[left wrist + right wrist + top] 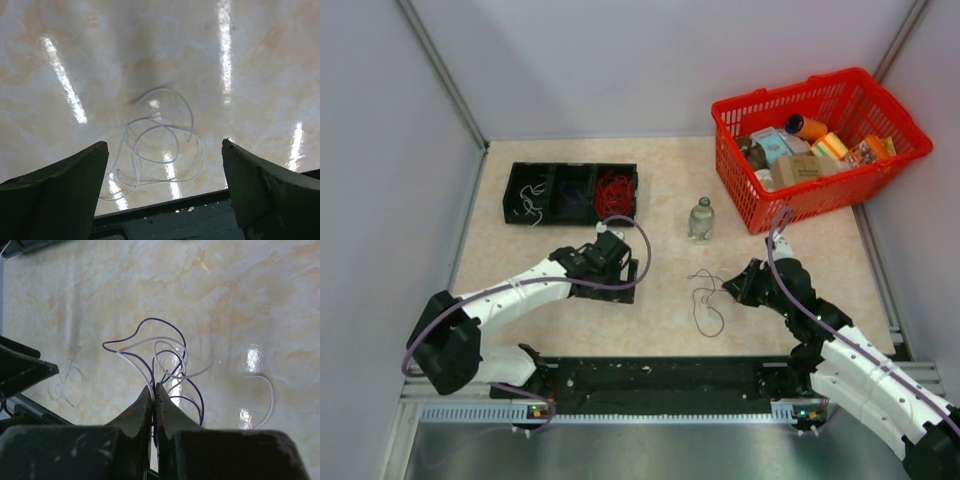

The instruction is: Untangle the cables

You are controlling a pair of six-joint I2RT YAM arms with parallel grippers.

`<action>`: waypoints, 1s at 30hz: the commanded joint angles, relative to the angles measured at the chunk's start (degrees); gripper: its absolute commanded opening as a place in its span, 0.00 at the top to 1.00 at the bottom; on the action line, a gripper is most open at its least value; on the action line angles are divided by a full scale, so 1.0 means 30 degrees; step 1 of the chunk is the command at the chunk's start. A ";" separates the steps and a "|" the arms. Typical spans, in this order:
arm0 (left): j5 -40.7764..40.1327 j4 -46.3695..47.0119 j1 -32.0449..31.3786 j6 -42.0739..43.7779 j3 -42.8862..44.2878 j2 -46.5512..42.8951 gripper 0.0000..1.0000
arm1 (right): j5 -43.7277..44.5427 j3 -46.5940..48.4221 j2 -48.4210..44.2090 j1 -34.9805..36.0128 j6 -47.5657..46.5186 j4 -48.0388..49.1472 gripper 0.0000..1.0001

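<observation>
My right gripper (155, 386) is shut on a tangle of white and dark purple cables (170, 360), pinching strands that loop upward from its tips. In the top view this tangle (705, 300) trails onto the table left of the right gripper (734, 285). A single white cable (160, 140) lies coiled on the table in front of my left gripper (164, 144), which is open and holds nothing. The left gripper (618, 260) hovers over the table. Another white strand (267, 400) lies on the table to the right.
A black three-part tray (570, 193) at the back left holds white cables (530, 200) and red cables (614, 192). A small bottle (701, 218) stands mid-table. A red basket (820, 145) with groceries fills the back right. Walls close in on both sides.
</observation>
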 commanded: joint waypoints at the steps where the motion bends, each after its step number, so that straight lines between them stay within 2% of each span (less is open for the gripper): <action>1: 0.1197 -0.0242 0.1284 0.0720 -0.0335 0.0669 0.01 | 0.0021 0.0280 -0.0350 -0.0118 -0.0084 0.0359 1.00; 8: 0.2077 0.0257 0.2662 0.0866 -0.1096 0.2691 0.02 | 0.0197 0.0193 -0.0643 -0.0118 -0.0113 0.0096 1.00; 12: 0.1902 0.0287 0.2488 0.0253 -0.1886 0.2372 0.12 | 0.0284 0.0164 -0.0585 -0.0089 -0.0142 0.0125 1.00; 17: 0.0616 0.0025 -0.0144 -0.2030 -0.2269 0.2515 0.27 | 0.0227 0.0222 -0.0264 -0.0118 -0.0084 0.0446 1.00; 21: 0.0816 0.0724 -0.0912 -0.2883 -0.2794 0.2928 0.47 | 0.0080 0.0309 0.0118 -0.0118 -0.0084 0.0594 1.00; 24: 0.0440 0.0757 -0.0912 -0.2885 -0.2710 0.2665 0.77 | 0.0109 0.0310 0.0002 -0.0118 -0.0143 0.0565 1.00; 26: -0.0612 0.0231 -0.0912 -0.2768 -0.2185 0.2343 0.91 | 0.0167 0.0223 -0.0115 -0.0118 -0.0114 0.0564 1.00; 28: -0.1754 -0.0267 -0.0854 -0.2476 -0.1423 0.2021 1.00 | 0.0197 0.0164 -0.0203 -0.0089 -0.0084 0.0564 1.00; 30: -0.2839 -0.0824 -0.0649 -0.2387 -0.0572 0.1640 1.00 | 0.0168 0.0163 -0.0204 -0.0118 -0.0055 0.0564 1.00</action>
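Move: The loose coil of white cable lies almost under the open left hand, its middle about 3 cm back, 2 cm to the right and 6 cm below. The tangled cable bundle at the right gripper is some 15 cm right of the left hand and 3 cm back; the black tray is roughly 19 cm ahead and 10 cm left. From the right hand, the coil is about 16 cm left, 4 cm back and 10 cm below. The left-hand side of the white coil, where its strands run together, is what the left hand goes for: it sinks about 5 cm while swinging 4 cm left, fingers tipping some 10 degrees nearer to straight down. Then, low over the table, it draws back about 3 cm and 2 cm right, closing from wide open to pinch the cable between its fingertips. ##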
